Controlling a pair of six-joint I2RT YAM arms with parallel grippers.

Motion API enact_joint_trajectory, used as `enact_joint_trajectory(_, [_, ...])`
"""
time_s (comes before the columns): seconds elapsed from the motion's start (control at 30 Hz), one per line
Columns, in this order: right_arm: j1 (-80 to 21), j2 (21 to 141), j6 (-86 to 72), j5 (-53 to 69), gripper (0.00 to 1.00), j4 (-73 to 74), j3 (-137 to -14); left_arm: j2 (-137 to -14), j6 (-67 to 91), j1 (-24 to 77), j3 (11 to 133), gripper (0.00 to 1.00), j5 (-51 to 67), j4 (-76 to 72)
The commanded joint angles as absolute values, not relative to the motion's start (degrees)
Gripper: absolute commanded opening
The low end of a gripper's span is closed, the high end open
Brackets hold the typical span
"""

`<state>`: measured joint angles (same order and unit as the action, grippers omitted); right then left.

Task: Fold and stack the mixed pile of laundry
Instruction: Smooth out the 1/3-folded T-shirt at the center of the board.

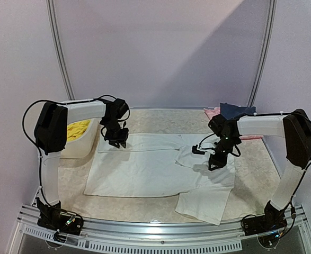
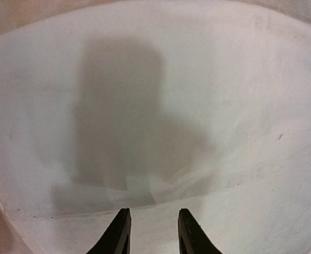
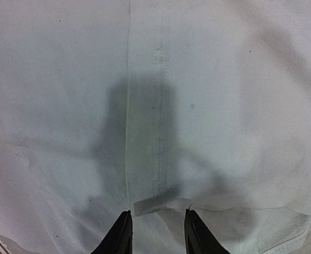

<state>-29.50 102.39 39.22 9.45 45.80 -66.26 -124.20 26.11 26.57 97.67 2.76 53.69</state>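
Note:
A large white T-shirt (image 1: 144, 172) lies spread flat across the table, with a sleeve folded over near its right side and another reaching toward the front edge. My left gripper (image 1: 115, 138) hovers over the shirt's far left edge. In the left wrist view it (image 2: 153, 214) is open, with only white cloth (image 2: 197, 106) below and a hem line under the fingertips. My right gripper (image 1: 214, 161) hangs over the shirt's right part. In the right wrist view it (image 3: 158, 212) is open above a stitched seam (image 3: 155, 106) and a small tab (image 3: 155, 200). Yellow shorts (image 1: 77, 129) lie in the basket.
The white plastic basket (image 1: 83, 148) stands at the left, beside the shirt's far left corner. Pink and dark blue garments (image 1: 234, 111) lie at the back right, behind the right arm. A metal rail (image 1: 155, 230) runs along the near edge.

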Motion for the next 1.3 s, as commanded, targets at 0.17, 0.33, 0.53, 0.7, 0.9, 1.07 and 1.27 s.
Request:
enact_joint_trajectory(0.17, [-31.67,102.56,39.80,8.59,0.36,46.07,-65.10,-125.22,25.01,24.22,95.69,0.31,1.81,52.94])
enact_joint_trajectory(0.33, [-32.14,101.93,39.66,6.85,0.38,45.03,-64.32,-125.58,24.67,23.61,95.43,0.31,1.42,52.92])
enact_joint_trajectory(0.53, [-32.25,103.99,39.39,4.71,0.34,43.80,-64.14,-125.34,24.37,22.90,94.34,0.31,1.32,52.50])
enact_joint_trajectory(0.7, [-32.37,104.01,38.90,3.30,0.20,43.26,-64.02,-124.98,24.26,22.36,93.44,0.31,1.47,51.97])
enact_joint_trajectory(0.9, [-32.53,102.99,38.59,3.34,0.10,43.34,-63.68,-125.07,24.35,22.10,93.25,0.31,1.83,51.63])
enact_joint_trajectory(1.07, [-32.72,102.55,38.37,2.98,0.00,43.31,-63.47,-124.99,24.25,21.93,93.08,0.32,1.78,51.51])
enact_joint_trajectory(1.27, [-32.80,99.58,39.29,2.29,0.00,46.71,-63.60,-124.78,24.00,21.56,92.81,0.31,1.41,51.75])
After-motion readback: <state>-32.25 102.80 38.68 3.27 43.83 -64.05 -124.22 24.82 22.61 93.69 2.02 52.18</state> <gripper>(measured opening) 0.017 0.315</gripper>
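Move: The near right corner of the folded-over sleeve's hem lies almost under the right hand, about 1 cm to its left and 2 cm below; the navy shirt on its stack is some 24 cm ahead and 9 cm right, the other sleeve about 19 cm back and 4 cm left. From the left hand, the left stretch of the T-shirt's fold line is 4 cm left, 1 cm back and 2 cm below, the basket roughly 18 cm left and 7 cm ahead. Easing down about 1.5 cm and barely shifting sideways, the right hand shuts its part-open fingers on the sleeve's hem corner, pinching the cloth between the tips. Meanwhile the left hand slides some 3.5 cm left along the fold line, towards the shirt's left edge, and sinks about 2 cm until its tips meet the cloth, fingers staying a third open. ##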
